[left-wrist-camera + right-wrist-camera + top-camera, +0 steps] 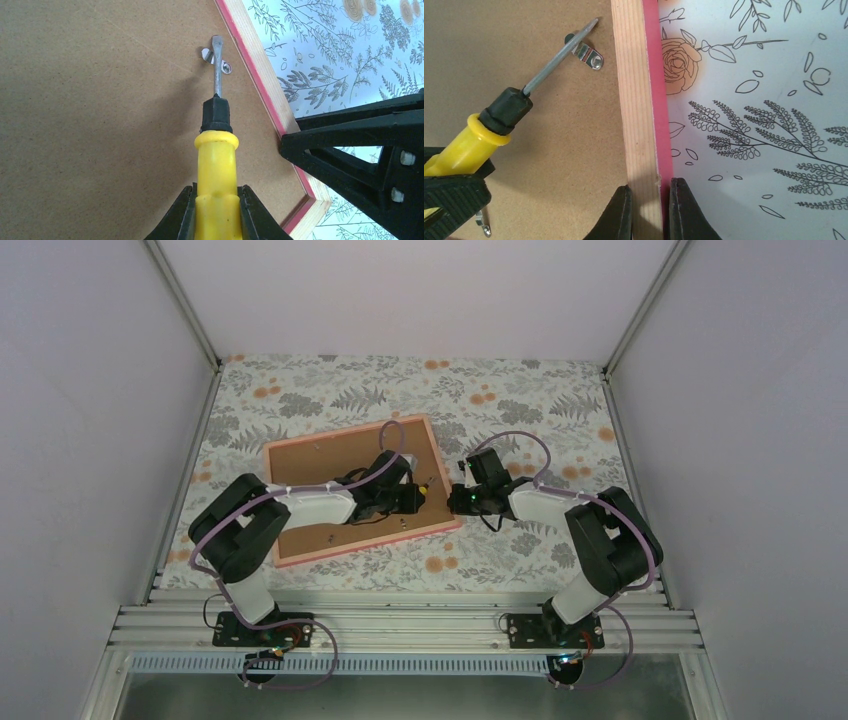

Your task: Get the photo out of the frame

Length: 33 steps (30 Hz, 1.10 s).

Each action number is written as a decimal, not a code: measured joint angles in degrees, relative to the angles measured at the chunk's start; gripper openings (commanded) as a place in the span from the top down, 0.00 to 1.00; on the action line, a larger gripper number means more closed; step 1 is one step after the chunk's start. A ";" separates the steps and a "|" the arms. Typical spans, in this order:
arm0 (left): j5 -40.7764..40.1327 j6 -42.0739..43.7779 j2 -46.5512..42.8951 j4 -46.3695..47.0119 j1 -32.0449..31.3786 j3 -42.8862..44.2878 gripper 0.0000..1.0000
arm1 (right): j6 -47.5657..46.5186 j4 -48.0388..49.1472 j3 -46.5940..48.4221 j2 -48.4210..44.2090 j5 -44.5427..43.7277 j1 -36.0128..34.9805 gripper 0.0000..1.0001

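Note:
The pink frame [370,546] lies face down on the cloth, its brown backing board [320,465] up. The photo is hidden under that board. My left gripper [216,200] is shut on a yellow-handled screwdriver [216,170]. Its blade lies across a small metal clip [223,65] near the frame's right rail [260,80]. My right gripper [649,200] is shut on that same rail [636,100], one finger on the inner wooden side and one on the pink outer side. The clip [589,55] and the screwdriver [469,142] also show in the right wrist view.
A floral tablecloth [500,400] covers the table between white walls. Aluminium posts stand at the back corners and a rail [400,625] runs along the near edge. A second clip [483,225] sits lower on the board, behind the left gripper's finger [449,200].

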State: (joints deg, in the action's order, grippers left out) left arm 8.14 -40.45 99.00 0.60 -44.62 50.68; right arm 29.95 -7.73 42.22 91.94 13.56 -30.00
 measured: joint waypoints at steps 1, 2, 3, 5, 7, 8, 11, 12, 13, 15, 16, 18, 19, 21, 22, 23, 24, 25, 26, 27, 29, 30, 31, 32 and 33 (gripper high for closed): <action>0.02 -0.09 -0.04 0.04 0.00 -0.07 0.97 | 0.02 0.00 -0.02 -0.02 -0.09 0.00 0.96; 0.02 -0.11 -0.15 0.07 -0.02 -0.22 0.98 | 0.07 0.00 -0.02 -0.04 -0.26 0.00 0.96; 0.02 -0.13 -0.46 0.04 -0.02 -0.55 0.98 | 0.11 0.00 -0.07 -0.09 -0.44 0.00 0.96; 0.02 -0.13 -0.98 -0.04 -0.02 -0.96 0.98 | 0.17 -0.02 -0.11 -0.17 -0.63 0.00 0.96; 0.02 -0.15 -1.92 -0.31 -0.02 -1.75 0.98 | 0.22 -0.15 -0.20 -0.33 -0.90 0.00 0.96; 0.02 -0.15 -2.40 -0.44 -0.02 -2.08 0.98 | 0.26 -0.26 -0.26 -0.42 -1.09 0.00 0.96; 0.04 -0.15 -4.02 -0.72 -0.02 -3.15 0.98 | 0.33 -0.76 -0.37 -0.79 -1.73 0.09 0.96; 0.04 -0.15 -4.59 -0.79 -0.02 -3.54 0.98 | 0.33 -1.01 -0.42 -0.96 -1.97 0.09 0.96; 0.04 -0.15 -5.05 -0.87 -0.02 -3.89 0.98 | 0.33 -1.25 -0.55 -1.18 -2.23 0.15 0.96; 0.00 -0.15 -6.23 -1.31 -0.02 -4.59 0.98 | 0.31 -1.75 -0.76 -1.62 -2.56 0.52 0.96; 0.00 -0.17 -6.75 -1.55 -0.02 -4.83 0.98 | 0.26 -2.12 -0.87 -1.88 -2.78 0.87 0.96; -0.20 -0.13 -8.02 -2.16 0.00 -5.14 0.97 | 0.11 -2.73 -0.96 -2.25 -3.19 1.51 0.96; -0.44 -0.11 -8.68 -2.32 0.07 -5.25 0.97 | 0.02 -2.97 -1.09 -2.45 -3.39 2.01 0.96; -1.01 -0.07 -10.36 -2.47 0.33 -5.60 0.98 | -0.35 -3.52 -1.25 -2.86 -3.63 3.06 0.96; -1.27 -0.02 -11.30 -2.54 0.57 -5.88 0.98 | -0.55 -3.80 -1.31 -3.04 -3.74 3.58 0.96; -1.49 0.13 -12.17 -2.64 0.94 -6.19 0.98 | -0.81 -4.09 -1.42 -3.32 -3.87 4.22 0.95; -1.73 0.28 -13.22 -2.78 1.53 -6.60 0.98 | -1.09 -4.39 -1.55 -3.63 -4.02 4.87 0.95; -1.95 0.39 -14.36 -2.86 2.38 -7.10 0.98 | -1.42 -4.81 -1.66 -4.02 -4.20 5.55 0.95; -2.14 0.57 -15.37 -2.89 3.28 -7.56 0.98 | -1.75 -5.35 -1.79 -4.52 -4.39 6.36 0.95; -2.27 0.66 -16.41 -2.95 4.46 -8.22 0.98 | -2.29 -6.21 -1.84 -5.07 -4.74 7.39 0.94; -2.62 0.94 -18.47 -3.28 7.15 -9.60 0.98 | -2.80 -7.06 -1.86 -5.53 -5.18 8.41 0.93; -2.84 1.07 -19.45 -3.52 8.46 -10.23 0.98 | -3.04 -7.45 -1.88 -5.77 -5.33 8.92 0.92; -3.13 1.27 -20.35 -3.87 9.90 -10.88 0.98 | -3.41 -7.98 -1.99 -6.16 -5.51 9.77 0.92; -3.32 1.53 -21.22 -4.26 11.37 -11.43 0.98 | -3.58 -8.20 -2.14 -6.49 -5.64 10.32 0.92; -3.48 1.88 -21.99 -4.70 12.68 -11.87 0.98 | -3.76 -8.44 -2.40 -6.93 -5.77 10.99 0.92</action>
State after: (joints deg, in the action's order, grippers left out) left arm 4.67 -38.57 77.01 -4.10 -31.94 38.81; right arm 26.20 -16.16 39.81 85.01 7.79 -19.00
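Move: The pink-edged frame lies face down, its middle about 15 cm to the left hand's left, 2 cm ahead and 4 cm below; the right-side clip by the screwdriver tip is about 5 cm ahead, 4 cm right and 4 cm below. From the right hand, already on the right rim, the frame's middle is roughly 24 cm left and 5 cm ahead, the clip 6 cm ahead and 5 cm left, the near-right corner 4 cm back and 1 cm right. The frame's right rim stays pinched in the right fingers and is dragged about 9 cm right along the table, the wrist turning some 10 degrees clockwise. Meanwhile the left hand keeps the screwdriver and takes it away from the right-side clip, first slightly back and left, then rising and sweeping left over the backboard with a little forward, about 11 cm left overall and 5 cm up. ##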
